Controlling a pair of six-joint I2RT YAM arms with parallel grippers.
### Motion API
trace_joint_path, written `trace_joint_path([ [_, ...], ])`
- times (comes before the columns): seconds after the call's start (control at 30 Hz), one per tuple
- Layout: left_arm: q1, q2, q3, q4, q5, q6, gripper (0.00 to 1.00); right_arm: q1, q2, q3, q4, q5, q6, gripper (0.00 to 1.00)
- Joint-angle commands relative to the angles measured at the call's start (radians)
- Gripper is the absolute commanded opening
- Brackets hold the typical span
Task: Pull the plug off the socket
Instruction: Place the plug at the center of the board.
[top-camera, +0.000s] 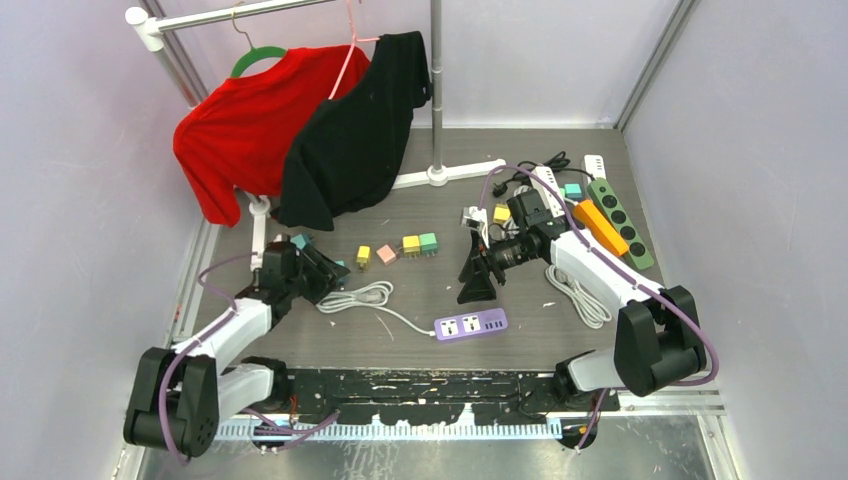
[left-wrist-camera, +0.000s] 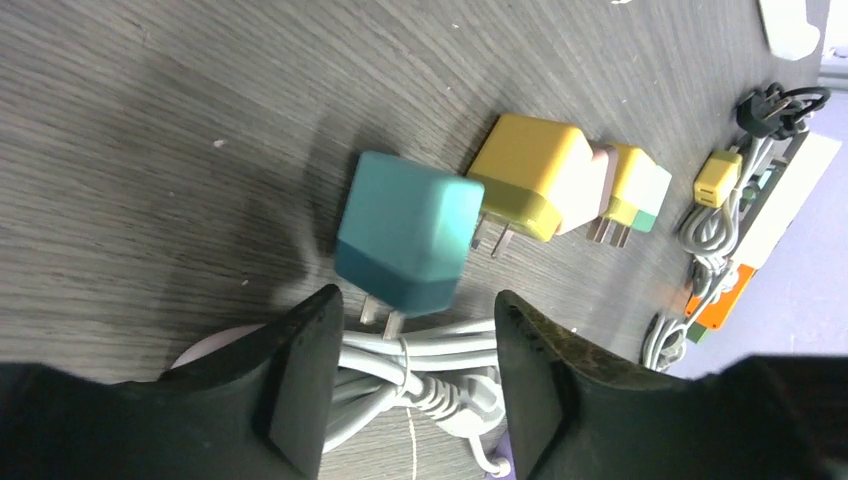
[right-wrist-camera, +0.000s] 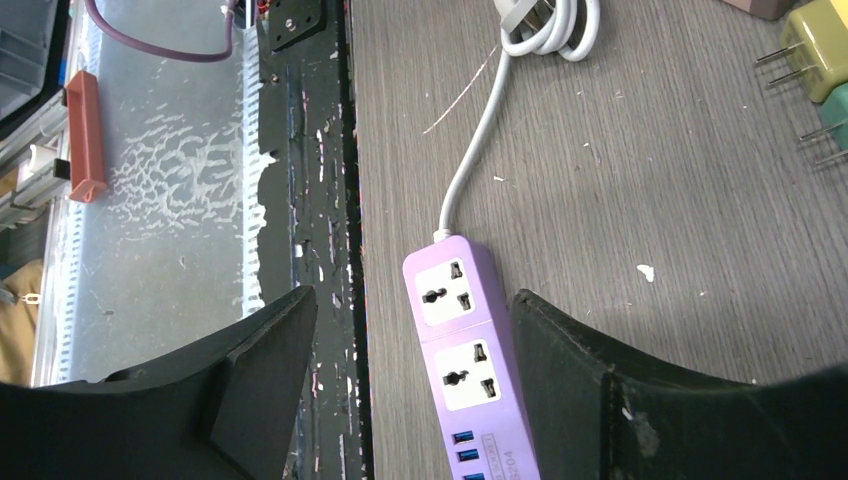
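The teal plug (left-wrist-camera: 405, 235) is free of any socket, its two prongs bare, and sits just past my left fingertips above the coiled white cable (left-wrist-camera: 420, 365). My left gripper (left-wrist-camera: 415, 300) is open and holds nothing; it hovers at the table's left (top-camera: 325, 270). The purple socket strip (right-wrist-camera: 470, 345) lies near the front edge (top-camera: 470, 325) with both sockets empty. Above that strip, my right gripper (right-wrist-camera: 412, 295) hangs open without touching it (top-camera: 478, 280).
A yellow plug (left-wrist-camera: 535, 180) and several other small coloured plugs (top-camera: 411, 244) lie mid-table. Green (top-camera: 620, 222), orange (top-camera: 600, 227) and white (top-camera: 548, 190) power strips with cables crowd the back right. A clothes rack with a red shirt (top-camera: 240, 130) and a black shirt (top-camera: 355, 140) stands at the back left.
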Motion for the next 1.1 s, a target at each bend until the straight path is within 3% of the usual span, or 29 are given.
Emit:
trace_joint_path([
  [0.0,0.009,-0.072,0.021,-0.007,-0.057,-0.005,0.6,0.004,-0.016,0.006,0.021,-0.008,-0.017,0.76],
  [0.07,0.01,-0.113,0.026,-0.044,-0.076,-0.002,0.66,0.003,-0.017,0.007,0.02,-0.008,-0.016,0.76],
  [0.33,0.01,-0.32,0.079,-0.293,-0.125,-0.002,0.68,0.003,-0.027,0.013,-0.002,0.006,-0.05,0.76],
  [0.57,0.009,-0.506,0.131,-0.467,-0.052,0.023,0.71,0.002,-0.034,0.014,-0.023,0.017,-0.087,0.76],
  [0.7,-0.009,-0.567,0.175,-0.638,-0.144,0.002,0.71,0.002,-0.033,0.016,-0.029,0.022,-0.095,0.76],
  [0.87,-0.076,-0.589,0.195,-0.75,-0.221,-0.092,0.72,0.0,-0.026,0.016,-0.03,0.036,-0.098,0.76],
  [1.07,-0.235,-0.56,0.188,-0.723,-0.339,-0.141,0.74,-0.003,-0.023,0.009,-0.022,0.048,-0.106,0.76],
])
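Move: The teal plug just set down lies at the left hand's fingertips, about 2 cm ahead and 1 cm below. From that hand, a yellow plug sits some 4 cm ahead and 5 cm right; the coiled white cable is roughly 4 cm back and 3 cm right; another teal plug is 7 cm ahead and 8 cm left. From the right hand the teal plug is about 26 cm left, 3 cm ahead and 11 cm below. The left fingers open wider, and the hand rises about 9 cm off the teal plug, then draws back 7 cm. ##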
